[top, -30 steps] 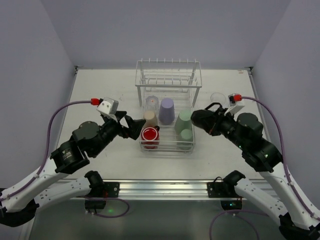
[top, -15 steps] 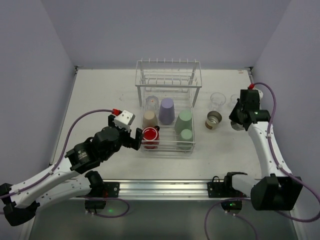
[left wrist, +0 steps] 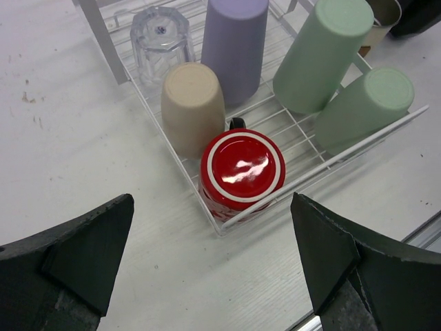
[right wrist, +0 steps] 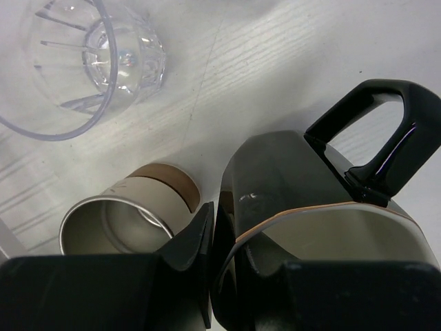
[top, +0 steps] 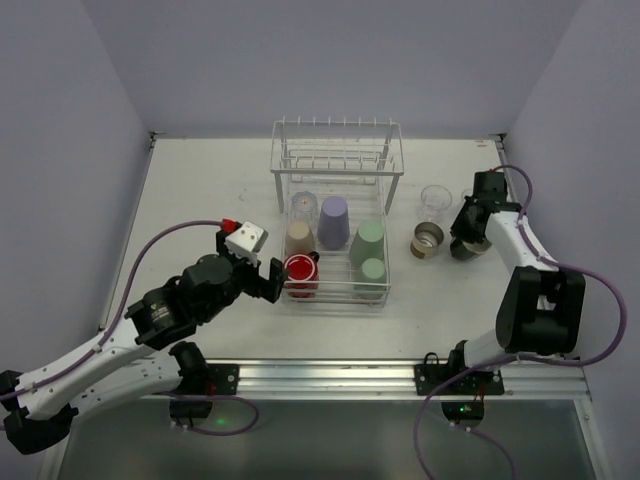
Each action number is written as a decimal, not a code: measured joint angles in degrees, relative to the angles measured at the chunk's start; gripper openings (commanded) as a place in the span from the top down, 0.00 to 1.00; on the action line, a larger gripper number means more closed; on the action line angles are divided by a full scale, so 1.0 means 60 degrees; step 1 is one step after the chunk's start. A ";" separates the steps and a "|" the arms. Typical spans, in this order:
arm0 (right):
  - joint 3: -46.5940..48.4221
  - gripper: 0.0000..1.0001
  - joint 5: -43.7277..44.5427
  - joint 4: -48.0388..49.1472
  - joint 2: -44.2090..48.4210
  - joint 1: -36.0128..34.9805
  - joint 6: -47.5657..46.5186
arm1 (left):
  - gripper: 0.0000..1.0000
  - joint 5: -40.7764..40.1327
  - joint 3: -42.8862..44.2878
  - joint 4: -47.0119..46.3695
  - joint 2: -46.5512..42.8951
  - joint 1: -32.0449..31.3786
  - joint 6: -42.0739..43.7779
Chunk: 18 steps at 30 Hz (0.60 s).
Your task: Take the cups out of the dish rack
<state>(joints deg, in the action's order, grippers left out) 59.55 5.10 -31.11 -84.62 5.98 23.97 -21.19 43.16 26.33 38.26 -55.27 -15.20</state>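
Observation:
The white dish rack [top: 337, 168] holds upturned cups in its low basket: a clear one [top: 303, 204], lavender [top: 333, 222], tan [top: 299, 238], red [top: 299, 272] and two pale green [top: 367, 240]. My left gripper [top: 268, 275] is open and hovers at the rack's near left corner, with the red cup [left wrist: 241, 169] ahead between its jaws [left wrist: 213, 276]. My right gripper [top: 465, 238] is shut on the rim of a black cup [right wrist: 296, 172] with a handle, one finger inside and one outside [right wrist: 212, 214]. The black cup stands on the table right of the rack.
A tan cup with a metal inside [top: 427, 240] stands open side up beside the black cup, also in the right wrist view [right wrist: 131, 214]. A clear tumbler [top: 434, 200] stands behind it, seen too from the right wrist [right wrist: 103, 55]. The rack's front wire [left wrist: 344, 155] runs past the green cups.
My right arm swung from the rack to the table's right side, and the black cup now shows at its gripper. My left gripper closed in on the red cup, then held still.

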 measured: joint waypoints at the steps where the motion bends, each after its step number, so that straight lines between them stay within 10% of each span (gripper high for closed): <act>1: 0.0004 0.91 -0.0044 0.0066 -0.0168 0.0000 0.0000 | 0.00 0.0022 0.0000 0.0000 0.0055 0.0000 0.0004; 18: 0.0259 0.32 -0.0525 0.0718 0.0375 0.0000 0.0109 | 0.00 0.0612 0.0124 -0.0058 0.0914 0.0004 -0.0007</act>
<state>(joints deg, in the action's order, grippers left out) 61.10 1.96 -26.81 -82.37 5.98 24.62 -17.52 43.90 25.98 43.75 -55.24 -15.25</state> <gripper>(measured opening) 0.670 0.997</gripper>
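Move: The right hand still pinches the black mug's wall; the mug's standing spot lies about 3 cm back, 4 cm right and 5 cm below. From that hand the steel cup is some 8 cm left and 1 cm back, the clear glass 8 cm ahead and 6 cm left. The open left hand has the red mug about 4 cm ahead, 6 cm right and 15 cm below; the beige cup stands 9 cm beyond that mug, the purple cup 11 cm beyond and 10 cm right of it. The right fingers let go of the black mug's wall: the hand sinks a last 1.5 cm or so, eases about 2.5 cm forward while the fingers spread, then lifts clear by some 5 cm, tipping up slightly. Meanwhile the left hand, fingers wide open, creeps right and down, about 2 cm each way, towards the red mug without touching it. ##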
